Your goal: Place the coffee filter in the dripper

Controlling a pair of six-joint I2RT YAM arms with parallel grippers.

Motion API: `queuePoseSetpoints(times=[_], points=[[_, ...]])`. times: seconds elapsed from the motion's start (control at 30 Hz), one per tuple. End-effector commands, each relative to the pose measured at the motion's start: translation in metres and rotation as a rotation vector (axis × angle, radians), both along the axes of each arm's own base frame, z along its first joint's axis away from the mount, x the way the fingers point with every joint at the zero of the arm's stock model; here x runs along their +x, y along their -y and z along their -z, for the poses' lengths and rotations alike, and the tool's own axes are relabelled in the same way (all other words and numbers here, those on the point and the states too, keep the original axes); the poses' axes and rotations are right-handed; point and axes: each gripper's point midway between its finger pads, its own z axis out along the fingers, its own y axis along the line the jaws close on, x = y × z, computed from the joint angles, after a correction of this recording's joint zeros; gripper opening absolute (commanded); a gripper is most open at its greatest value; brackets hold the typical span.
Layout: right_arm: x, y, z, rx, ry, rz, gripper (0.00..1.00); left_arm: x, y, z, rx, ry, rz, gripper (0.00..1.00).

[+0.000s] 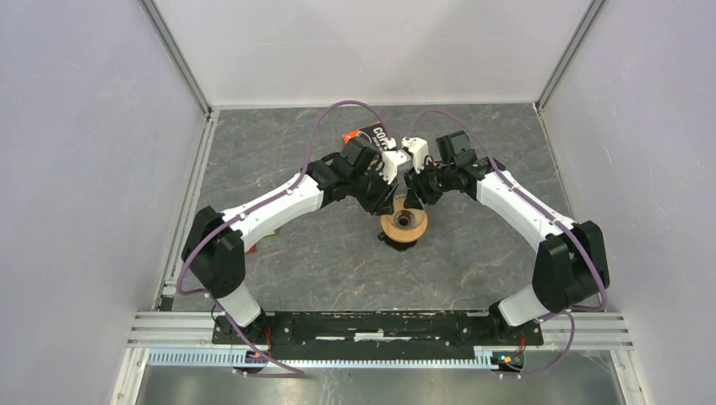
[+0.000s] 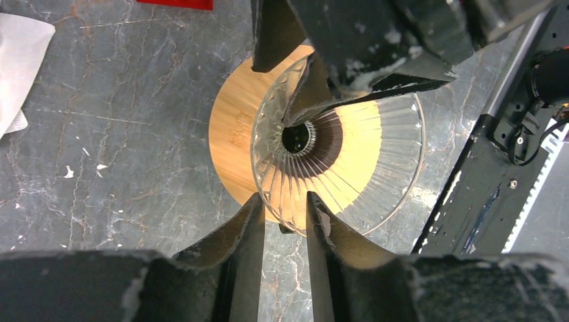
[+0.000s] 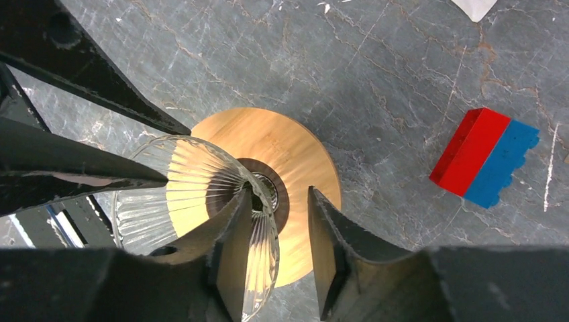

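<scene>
The dripper (image 1: 404, 226) is a clear ribbed glass funnel on a tan wooden disc with a dark centre hole. It stands mid-table. Both grippers hang over it. My left gripper (image 2: 282, 198) is open, its fingers astride the near rim of the dripper (image 2: 366, 154). My right gripper (image 3: 280, 194) is open, one finger inside the funnel against the glass wall and the other outside over the dripper's wooden disc (image 3: 295, 151). The coffee filter (image 2: 19, 64), white paper, lies on the table to one side. Its corner shows at the top of the right wrist view (image 3: 473, 5).
A dark coffee packet (image 1: 374, 133) lies behind the grippers. A red and blue block (image 3: 484, 157) lies on the table beside the dripper. The grey marble table (image 1: 473, 270) is walled left, right and back.
</scene>
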Motion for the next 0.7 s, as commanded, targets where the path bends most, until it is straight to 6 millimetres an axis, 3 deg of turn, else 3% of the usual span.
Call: queuePoseSetpoints(times=[0.0, 0.27, 0.57, 0.67], points=[[-0.010, -0.023, -0.025, 0.033, 0.112, -0.184, 0.46, 0.009, -0.004, 0.002, -0.022, -0.061, -0.094, 0.38], [-0.004, -0.023, -0.048, 0.033, 0.157, -0.169, 0.57, 0.014, -0.004, -0.017, -0.043, -0.022, -0.095, 0.49], [0.005, -0.023, -0.074, 0.037, 0.210, -0.160, 0.60, 0.024, -0.007, -0.037, -0.062, 0.022, -0.123, 0.64], [0.007, -0.020, -0.084, 0.037, 0.233, -0.152, 0.61, 0.026, -0.010, -0.046, -0.082, 0.032, -0.127, 0.74]])
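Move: The dripper sits on the wooden ring atop the carafe, its rim between each hand's already parting fingertips. Its middle lies about 4 cm to the left hand's right, 2 cm back and 3 below; from the right hand it is roughly 4 cm back, 2 left and 3 below. The paper filter lies some 14 cm ahead of the left hand, 1 cm left, and the red-blue brick about 9 cm ahead of the right hand, 4 right, both some 14 cm lower. Both grippers, already loosened around the dripper's far rim, open well wider and clear the glass. After hardly moving at first, the two hands rise together by about 3 cm, away from the dripper; the right also drifts about 1 cm forward, its wrist barely turning. ##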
